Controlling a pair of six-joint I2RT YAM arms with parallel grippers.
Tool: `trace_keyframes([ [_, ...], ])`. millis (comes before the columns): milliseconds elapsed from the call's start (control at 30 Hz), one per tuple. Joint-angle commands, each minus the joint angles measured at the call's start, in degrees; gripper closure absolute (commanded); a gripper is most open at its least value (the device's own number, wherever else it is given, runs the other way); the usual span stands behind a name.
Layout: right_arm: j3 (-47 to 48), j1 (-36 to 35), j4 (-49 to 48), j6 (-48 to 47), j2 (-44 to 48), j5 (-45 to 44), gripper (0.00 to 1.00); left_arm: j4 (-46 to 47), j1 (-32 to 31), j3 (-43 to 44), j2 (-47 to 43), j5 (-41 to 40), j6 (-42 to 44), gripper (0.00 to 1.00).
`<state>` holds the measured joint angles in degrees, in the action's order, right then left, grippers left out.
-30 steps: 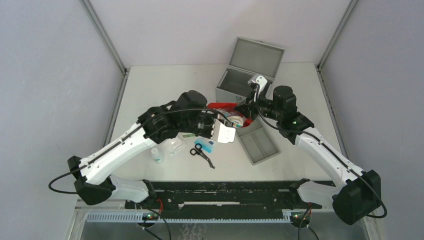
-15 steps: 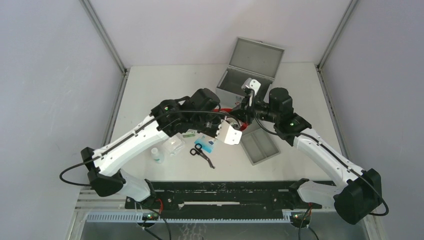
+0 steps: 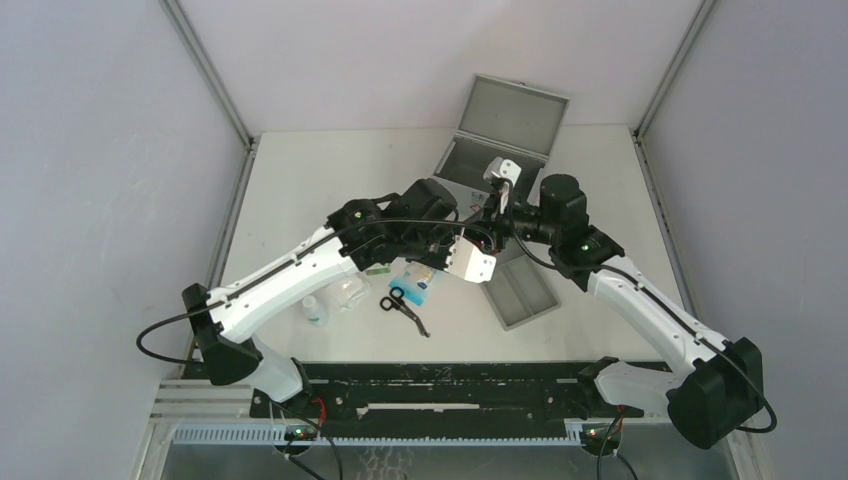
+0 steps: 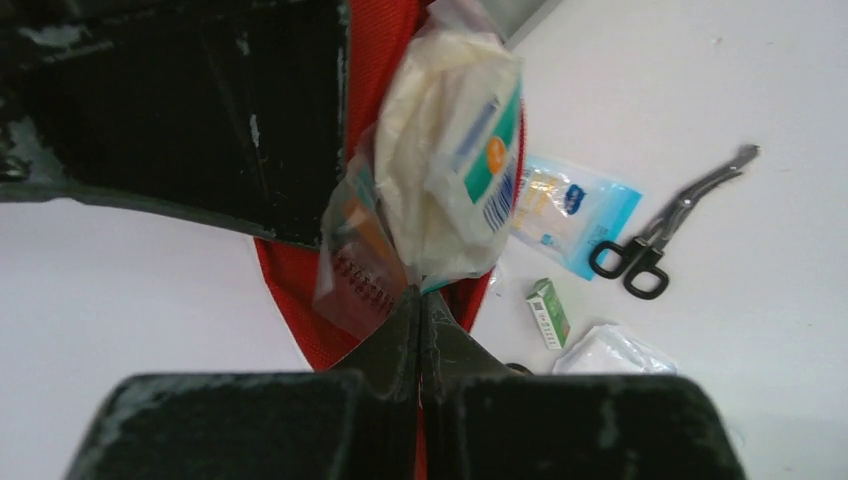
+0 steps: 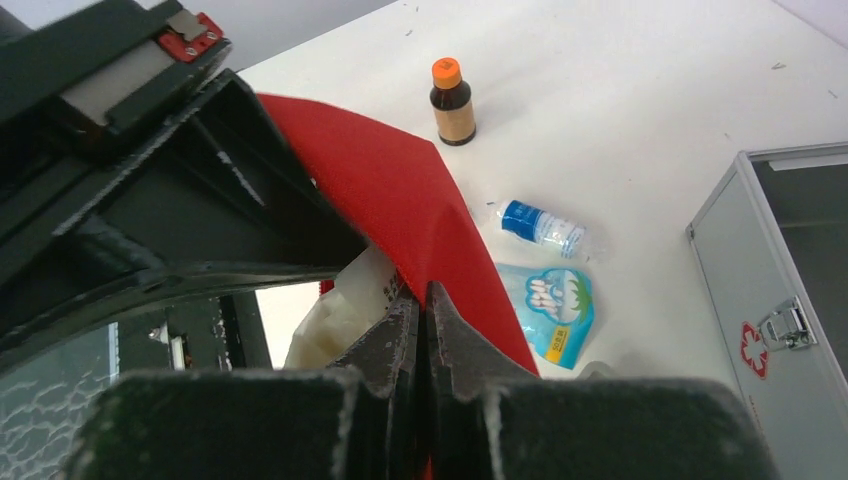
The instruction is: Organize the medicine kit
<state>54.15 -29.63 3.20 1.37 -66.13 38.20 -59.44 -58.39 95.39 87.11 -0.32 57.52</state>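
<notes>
The medicine kit (image 3: 470,165) stands open at the back of the table, its lid (image 3: 515,112) raised; the right wrist view shows its front wall (image 5: 770,270) with latch and red-white sticker. A red mesh pouch (image 4: 300,290) hangs between both arms just in front of it. A white packet with a barcode (image 4: 450,170) and a clear packet show in the pouch's mouth. My left gripper (image 4: 420,300) is shut on a packet in the pouch's mouth. My right gripper (image 5: 421,298) is shut on the pouch's red edge (image 5: 400,190). In the top view the arms hide most of the pouch.
A shallow grey tray (image 3: 517,292) lies right of centre. Black-handled scissors (image 3: 404,305), a blue packet (image 3: 416,284), a green box (image 3: 378,270), a clear packet (image 3: 350,292) and a small bottle (image 3: 315,312) lie in front. A brown orange-capped bottle (image 5: 452,102) and a blue-capped vial (image 5: 541,226) sit nearby.
My left gripper has moved slightly and come a little lower, still holding the packet. The right gripper has kept its hold and shifted slightly. Both stay shut.
</notes>
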Motion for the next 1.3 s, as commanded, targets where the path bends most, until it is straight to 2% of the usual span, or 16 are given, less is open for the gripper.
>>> trace_keyframes([
  [0, 0.41, 1.19, -3.59, 2.46, 0.83, 5.13, 1.00, 8.43, 0.52, -3.32, -1.75, -4.47, -1.45, 1.00],
  [333, -0.20, 2.15, -4.85, 3.73, 1.44, 5.62, 1.00, 10.33, 2.09, -8.27, -2.42, -6.66, -2.93, 0.99],
  [433, -0.27, 2.33, -4.87, 3.90, 1.20, 4.00, 1.00, 11.94, 2.63, -9.28, -4.51, -5.57, -3.79, 0.95],
  [633, -0.20, 2.28, -4.96, 3.91, 0.78, 2.74, 1.00, 15.24, 2.89, -9.12, -8.01, -0.55, -6.75, 0.74],
  [867, -0.24, 3.06, -4.78, 3.99, 1.25, 2.07, 1.00, 14.55, 2.84, -9.02, -11.07, 2.06, -8.39, 0.53],
  [1033, -0.19, 3.02, -4.87, 4.08, 0.93, 2.04, 1.00, 14.76, 2.61, -10.84, -14.69, 9.69, -9.18, 0.35],
  [1133, -0.19, 2.89, -4.96, 4.16, 0.77, 2.06, 1.00, 15.82, 1.80, -12.20, -15.43, 11.66, -9.52, 0.24],
  [1267, -0.19, 2.90, -4.96, 4.25, 0.83, 2.23, 1.00, 15.93, 0.06, -12.84, -13.87, 11.21, -8.08, 0.20],
])
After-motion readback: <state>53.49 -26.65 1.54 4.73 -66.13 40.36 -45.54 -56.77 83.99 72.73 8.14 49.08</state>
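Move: The left hand, its shut fingers apparently still on the clear bandage bag, is at the mouth of the red pouch; the pouch's middle is about 2 cm ahead and 6 cm below, level sideways. The grey case is roughly 15 cm ahead and 6 cm right, the grey tray 7 cm back and 10 cm right, the blue packet 6 cm back and 7 cm left. From the right hand gripping its rim, the pouch's middle is about 2 cm back, 5 cm left and 5 cm down. Forward and down by 2 to 3 cm each, the left hand pushes the bandage bag into the red pouch's mouth, then spreads its fingers wide, letting go, and rises some 7 cm while drawing back about 5 cm, its fingertips tilting up towards the right. The right hand stays nearly in place, keeping its pinch on the pouch's rim. ##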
